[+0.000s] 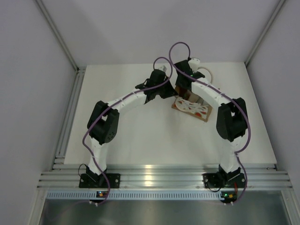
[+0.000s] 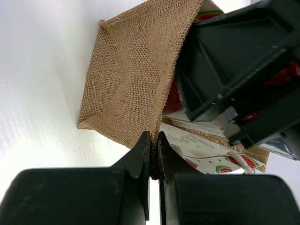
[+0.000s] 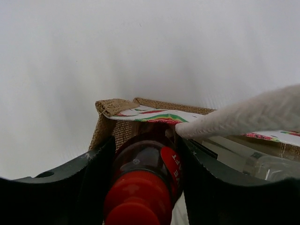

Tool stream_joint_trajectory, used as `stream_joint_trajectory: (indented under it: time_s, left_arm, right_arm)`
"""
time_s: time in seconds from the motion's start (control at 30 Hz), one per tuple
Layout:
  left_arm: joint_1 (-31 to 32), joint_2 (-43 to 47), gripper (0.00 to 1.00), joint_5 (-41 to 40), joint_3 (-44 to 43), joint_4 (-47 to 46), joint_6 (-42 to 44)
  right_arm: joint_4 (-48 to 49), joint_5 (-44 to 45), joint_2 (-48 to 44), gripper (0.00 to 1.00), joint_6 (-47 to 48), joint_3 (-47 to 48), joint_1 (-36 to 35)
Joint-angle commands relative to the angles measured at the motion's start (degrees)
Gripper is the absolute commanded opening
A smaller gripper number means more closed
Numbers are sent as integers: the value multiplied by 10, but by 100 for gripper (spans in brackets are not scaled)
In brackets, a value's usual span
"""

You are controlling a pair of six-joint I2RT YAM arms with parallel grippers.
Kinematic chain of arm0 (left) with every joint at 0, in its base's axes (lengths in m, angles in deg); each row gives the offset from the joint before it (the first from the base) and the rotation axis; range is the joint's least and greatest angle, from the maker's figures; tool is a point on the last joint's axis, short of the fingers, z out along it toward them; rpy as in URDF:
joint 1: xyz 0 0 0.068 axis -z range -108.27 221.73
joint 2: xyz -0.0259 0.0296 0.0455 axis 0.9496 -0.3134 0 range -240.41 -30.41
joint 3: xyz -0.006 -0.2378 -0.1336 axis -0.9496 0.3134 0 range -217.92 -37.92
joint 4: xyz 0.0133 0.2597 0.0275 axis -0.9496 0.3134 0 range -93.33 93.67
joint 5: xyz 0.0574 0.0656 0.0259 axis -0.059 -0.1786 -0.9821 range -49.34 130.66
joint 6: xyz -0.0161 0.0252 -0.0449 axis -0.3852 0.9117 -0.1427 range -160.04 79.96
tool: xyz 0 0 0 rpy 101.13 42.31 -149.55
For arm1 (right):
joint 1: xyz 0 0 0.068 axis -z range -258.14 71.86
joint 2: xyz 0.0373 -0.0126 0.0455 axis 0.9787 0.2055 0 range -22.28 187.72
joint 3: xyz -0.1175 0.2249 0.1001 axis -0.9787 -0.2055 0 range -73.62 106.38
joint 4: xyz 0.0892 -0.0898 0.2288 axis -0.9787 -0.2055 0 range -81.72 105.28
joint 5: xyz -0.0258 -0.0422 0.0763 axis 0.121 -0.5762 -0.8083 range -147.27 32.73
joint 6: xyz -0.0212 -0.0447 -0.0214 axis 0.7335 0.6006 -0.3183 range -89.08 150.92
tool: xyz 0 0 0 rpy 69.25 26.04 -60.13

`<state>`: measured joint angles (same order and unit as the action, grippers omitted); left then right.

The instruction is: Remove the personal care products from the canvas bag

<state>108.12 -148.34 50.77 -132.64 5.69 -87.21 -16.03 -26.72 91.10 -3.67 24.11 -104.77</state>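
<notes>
The canvas bag (image 1: 192, 108) lies tipped on the table's far middle, printed side up. My left gripper (image 2: 153, 140) is shut on the burlap edge of the canvas bag (image 2: 131, 75) at its mouth. In the right wrist view a red bottle (image 3: 140, 183) with a red cap lies in the bag's mouth, cap toward the camera. My right gripper (image 3: 146, 145) is open, one finger on each side of that bottle, close against it. A slice of the red bottle (image 2: 172, 101) shows beside the right gripper's black body (image 2: 234, 70). A pale clear container (image 3: 272, 166) lies deeper in the bag; other products are hidden.
A cream rope handle (image 3: 248, 117) crosses just above my right finger; another loop (image 1: 208, 75) lies behind the bag. Both arms meet over the bag, wrists almost touching. White walls and rails (image 1: 70, 122) bound the table.
</notes>
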Motion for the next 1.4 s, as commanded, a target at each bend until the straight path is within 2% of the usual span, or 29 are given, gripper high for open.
stream_joint_trajectory:
  time_s: [0.0, 0.07, 0.2, 0.27, 0.37, 0.43, 0.47, 0.8, 1.37]
  left_arm:
    - [-11, 55, 0, -19, 1, -15, 9]
    - [-11, 55, 0, -16, 2, -15, 9]
    - [-11, 53, 0, -11, 3, -15, 9]
    - [-11, 52, 0, -11, 4, -15, 9]
    - [-11, 50, 0, -10, 5, -16, 6]
    - [-11, 47, 0, -9, 7, -16, 5]
    - [-11, 47, 0, -9, 6, -15, 3]
    - [-11, 40, 0, -13, 8, -16, 3]
    - [-12, 43, 0, -25, 16, -15, -2]
  right_arm:
    - [-1, -14, 28, 55, -16, 17, -6]
    - [-1, -15, 30, 54, -20, 17, -4]
    - [0, -18, 28, 38, -25, 21, -5]
    - [0, -19, 26, 33, -26, 29, -4]
    - [0, -20, 21, 20, -30, 40, -4]
    - [-1, -20, 15, 3, -36, 48, -4]
    - [-1, -21, 12, 0, -38, 51, -3]
    - [-8, -24, -34, 0, -21, 77, -2]
    - [-15, -46, -135, 0, 29, 60, -9]
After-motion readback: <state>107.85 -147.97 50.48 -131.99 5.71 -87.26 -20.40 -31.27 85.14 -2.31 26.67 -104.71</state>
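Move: The red-capped bottle already stands between the right hand's open fingers, its middle about 4 cm below that hand and some 1 cm ahead. The clear bottle is roughly 4 cm to the hand's right and 3 cm back, and the white bottle about 12 cm right and 4 cm back, both some 6 cm lower. From the left hand, the red-capped bottle lies about 4 cm ahead, 5 cm right and 3 cm down. The red-capped bottle is gripped by its upper part as the right fingers close the last little bit and tighten on it. The right hand stays almost in place while the grip builds, then lifts the bottle about 5 cm, quickening and easing slightly back. The left hand holds still and keeps pinching the canvas bag's left rim. ##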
